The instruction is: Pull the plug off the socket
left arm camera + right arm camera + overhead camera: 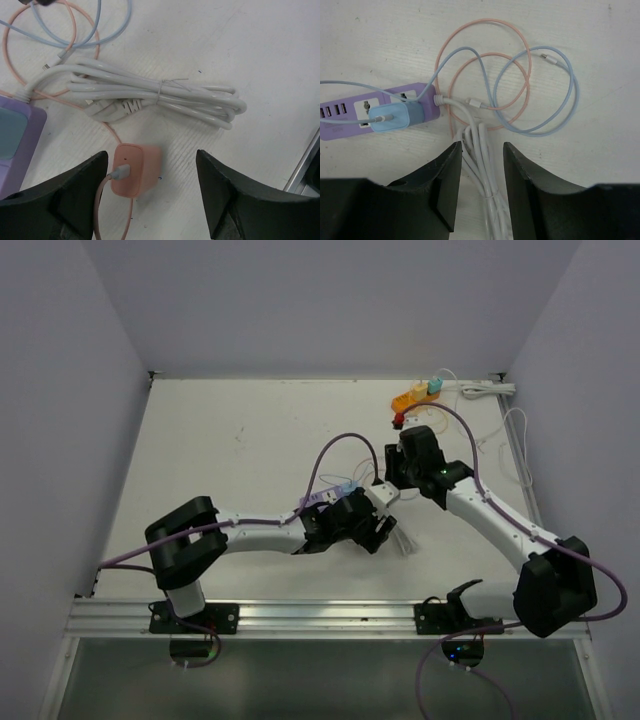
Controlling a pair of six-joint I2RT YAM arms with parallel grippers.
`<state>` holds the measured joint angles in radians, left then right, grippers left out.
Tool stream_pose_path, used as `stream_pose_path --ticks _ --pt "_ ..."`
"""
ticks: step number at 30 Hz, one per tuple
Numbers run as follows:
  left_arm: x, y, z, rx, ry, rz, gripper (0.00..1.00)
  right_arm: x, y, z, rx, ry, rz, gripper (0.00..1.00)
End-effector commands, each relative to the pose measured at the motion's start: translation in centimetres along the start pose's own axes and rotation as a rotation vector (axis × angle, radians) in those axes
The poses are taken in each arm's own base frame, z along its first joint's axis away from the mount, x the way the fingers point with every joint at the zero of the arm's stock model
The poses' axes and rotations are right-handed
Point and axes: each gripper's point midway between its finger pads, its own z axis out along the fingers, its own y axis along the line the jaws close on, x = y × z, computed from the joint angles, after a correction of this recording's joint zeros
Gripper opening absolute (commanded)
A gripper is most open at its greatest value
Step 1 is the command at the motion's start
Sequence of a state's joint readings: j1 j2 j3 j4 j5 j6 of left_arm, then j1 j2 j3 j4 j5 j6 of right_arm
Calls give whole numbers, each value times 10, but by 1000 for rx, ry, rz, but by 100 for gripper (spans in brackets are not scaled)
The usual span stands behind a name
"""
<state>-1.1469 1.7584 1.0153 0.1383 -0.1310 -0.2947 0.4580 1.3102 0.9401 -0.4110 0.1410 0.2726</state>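
A pink plug [136, 170] lies loose on the table, its pink cable still in its end, apart from the purple socket strip [15, 145]. My left gripper [152, 170] stands open around the plug, which sits close to the left finger without being gripped. A light blue plug [395, 117] sits in the purple socket strip [350, 112]. My right gripper [482, 150] is open over the tied white cable bundle [487, 185]. In the top view the left gripper [375, 525] and right gripper [392, 468] are close together at mid-table.
The white cable bundle [160, 97] lies just beyond the pink plug. Pink cable [485, 21] and blue cable [572, 90] loop over the table. An orange power strip [485, 388] with yellow and teal plugs lies at the back right.
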Motion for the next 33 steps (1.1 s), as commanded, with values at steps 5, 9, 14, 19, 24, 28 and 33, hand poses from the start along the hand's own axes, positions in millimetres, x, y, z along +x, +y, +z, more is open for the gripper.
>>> stream_pose_path --ticks 5,9,14,19,24,28,33 --pt "-54 -12 -33 28 -138 -81 88 -8 -11 -19 41 -48 25 43" --pt "-76 -3 -62 -8 -215 -117 100 -11 -11 -25 38 -66 31 43" --pt "-90 15 -88 -69 -258 -127 100 -11 -7 -28 10 -64 22 44" --pt "-83 59 -100 -167 -266 -180 100 -11 -2 -30 -22 -65 14 47" --pt "-55 119 -106 -289 -240 -209 98 -8 2 -32 -52 -63 0 56" --pt "-27 146 -97 -362 -143 -135 98 -3 9 -29 -90 -47 -8 66" --pt "-1 158 -76 -347 -15 25 100 4 18 -21 -141 -23 -16 70"
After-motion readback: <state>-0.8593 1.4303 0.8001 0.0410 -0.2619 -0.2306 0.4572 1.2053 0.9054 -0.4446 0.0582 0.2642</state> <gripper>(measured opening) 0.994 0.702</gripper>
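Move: The left hand's half-open fingers straddle the loose pink plug, about 2 cm below them and 1 cm ahead and left. The purple strip's middle lies some 8 cm ahead and 9 cm left, the blue plug still in it 9 cm ahead and 5 cm left; the white cable bundle is 2 cm ahead, 5 cm right. From the right hand, the blue plug lies 10 cm left, 1 cm back and 7 cm below. The left hand opens its fingers fully and lifts clear of the pink plug by about 13 cm, then swings left and forward while sinking most of the way back, turning some 20 degrees counter-clockwise, to come over the purple strip's USB end about 15 cm left of where it began, holding nothing. Meanwhile the right hand, also empty, rises and eases back about 2 cm each, then spreads its fingers wider beside the blue plug without touching it. ##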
